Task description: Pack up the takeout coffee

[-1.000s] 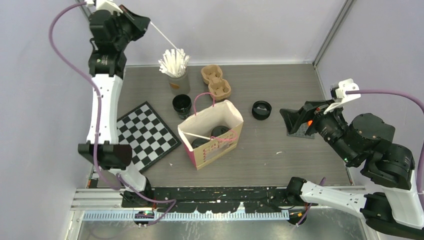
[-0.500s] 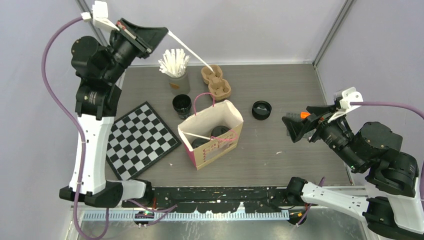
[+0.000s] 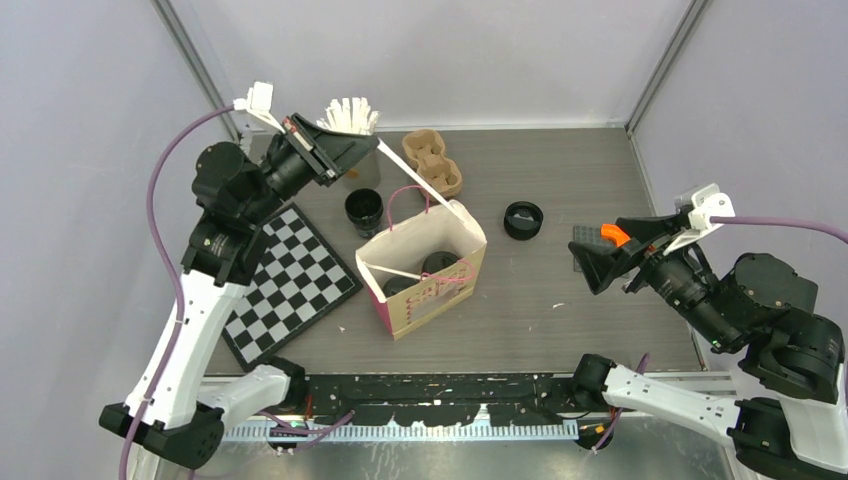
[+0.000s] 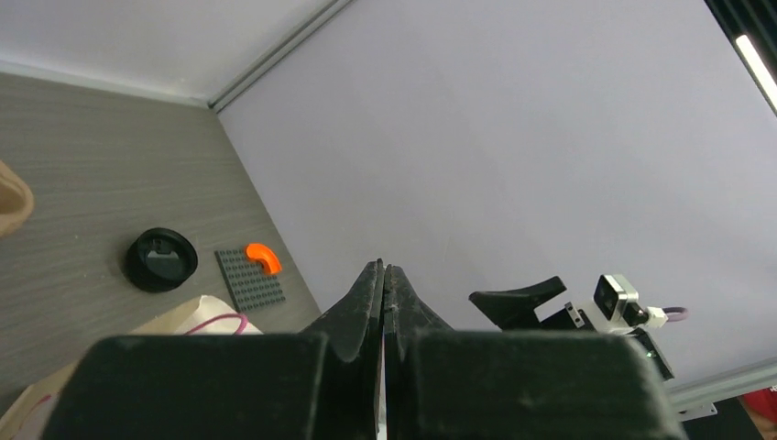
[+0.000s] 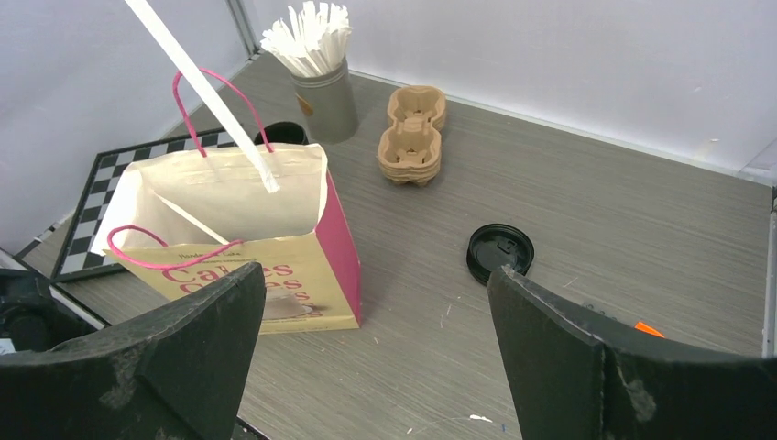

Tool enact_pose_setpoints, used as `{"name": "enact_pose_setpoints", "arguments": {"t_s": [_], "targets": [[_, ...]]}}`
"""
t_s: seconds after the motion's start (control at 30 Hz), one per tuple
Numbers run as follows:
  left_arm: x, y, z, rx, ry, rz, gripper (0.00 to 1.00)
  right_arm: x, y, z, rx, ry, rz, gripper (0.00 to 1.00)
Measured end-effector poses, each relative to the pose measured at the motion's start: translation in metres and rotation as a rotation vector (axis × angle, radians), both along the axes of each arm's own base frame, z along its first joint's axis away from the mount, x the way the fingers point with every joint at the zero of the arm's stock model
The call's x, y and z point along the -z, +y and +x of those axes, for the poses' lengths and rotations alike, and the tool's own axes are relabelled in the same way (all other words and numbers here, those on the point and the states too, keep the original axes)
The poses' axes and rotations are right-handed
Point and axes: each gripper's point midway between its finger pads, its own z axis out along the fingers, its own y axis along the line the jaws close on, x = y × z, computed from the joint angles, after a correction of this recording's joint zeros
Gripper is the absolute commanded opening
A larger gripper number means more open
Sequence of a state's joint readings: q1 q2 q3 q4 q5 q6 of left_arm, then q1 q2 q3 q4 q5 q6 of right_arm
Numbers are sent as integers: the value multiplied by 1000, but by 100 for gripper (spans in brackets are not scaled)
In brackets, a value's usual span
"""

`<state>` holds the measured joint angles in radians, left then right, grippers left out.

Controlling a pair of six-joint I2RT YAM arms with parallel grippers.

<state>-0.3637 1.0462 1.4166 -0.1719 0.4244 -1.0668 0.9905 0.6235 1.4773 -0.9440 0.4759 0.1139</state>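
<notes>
A paper bag [image 3: 432, 300] with pink handles stands open mid-table; two black lidded takeout coffee cups [image 3: 441, 263] and a white stick sit inside it. One open black cup [image 3: 364, 208] stands behind the bag, and a loose black lid [image 3: 523, 220] lies to its right. My left gripper [image 3: 372, 144] hangs over the table's back left, shut on a long white stick [image 3: 420, 182] that slants down over the bag's mouth. My right gripper [image 3: 598, 266] hovers open and empty right of the lid [image 5: 499, 250], facing the bag [image 5: 229, 220].
A grey cup of white sticks [image 5: 321, 82] and a brown pulp carrier [image 3: 432, 162] stand at the back. A chessboard [image 3: 290, 280] lies left of the bag. A grey studded plate with an orange piece [image 3: 612, 235] sits under my right gripper.
My left arm has swung forward from the back, bringing the stick's tip over the bag. My right gripper drew back slightly toward the near right.
</notes>
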Motion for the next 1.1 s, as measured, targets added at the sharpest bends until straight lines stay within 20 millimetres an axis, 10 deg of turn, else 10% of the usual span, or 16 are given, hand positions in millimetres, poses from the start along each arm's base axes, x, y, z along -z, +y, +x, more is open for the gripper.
{"name": "enact_pose_setpoints", "arguments": {"t_s": [0.4,0.57,0.77,1.1], "targets": [[64,-10,0,5,61,61,1,-15,-20,-15,-11,-33,45,95],[98,-16,7,12,110,88,47,-11,-29,-21,-10,-26,53,95],[116,-20,-1,67,145,177,59,-6,-35,-24,7,-3,64,95],[52,29,-41,-66,-31,444,61,37,-19,-5,126,190,32,95]]}}
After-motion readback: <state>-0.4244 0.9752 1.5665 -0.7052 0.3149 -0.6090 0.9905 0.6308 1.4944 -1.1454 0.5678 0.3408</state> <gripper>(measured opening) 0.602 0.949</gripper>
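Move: The left hand still pinches a straw that slants down towards the Cakes bag, whose middle lies about 5 cm back, 6 cm right and 38 cm below. Some 38 to 45 cm below the hand stand the black cup, 11 cm ahead and 7 cm left, and the straw holder, 21 cm ahead and 9 cm left. From the right hand the bag is about 5 cm ahead, 25 cm left, 31 cm below. Left hand sinks about 11 cm, lets go of the straw over the bag, rises back-left; right drifts right, dips. ##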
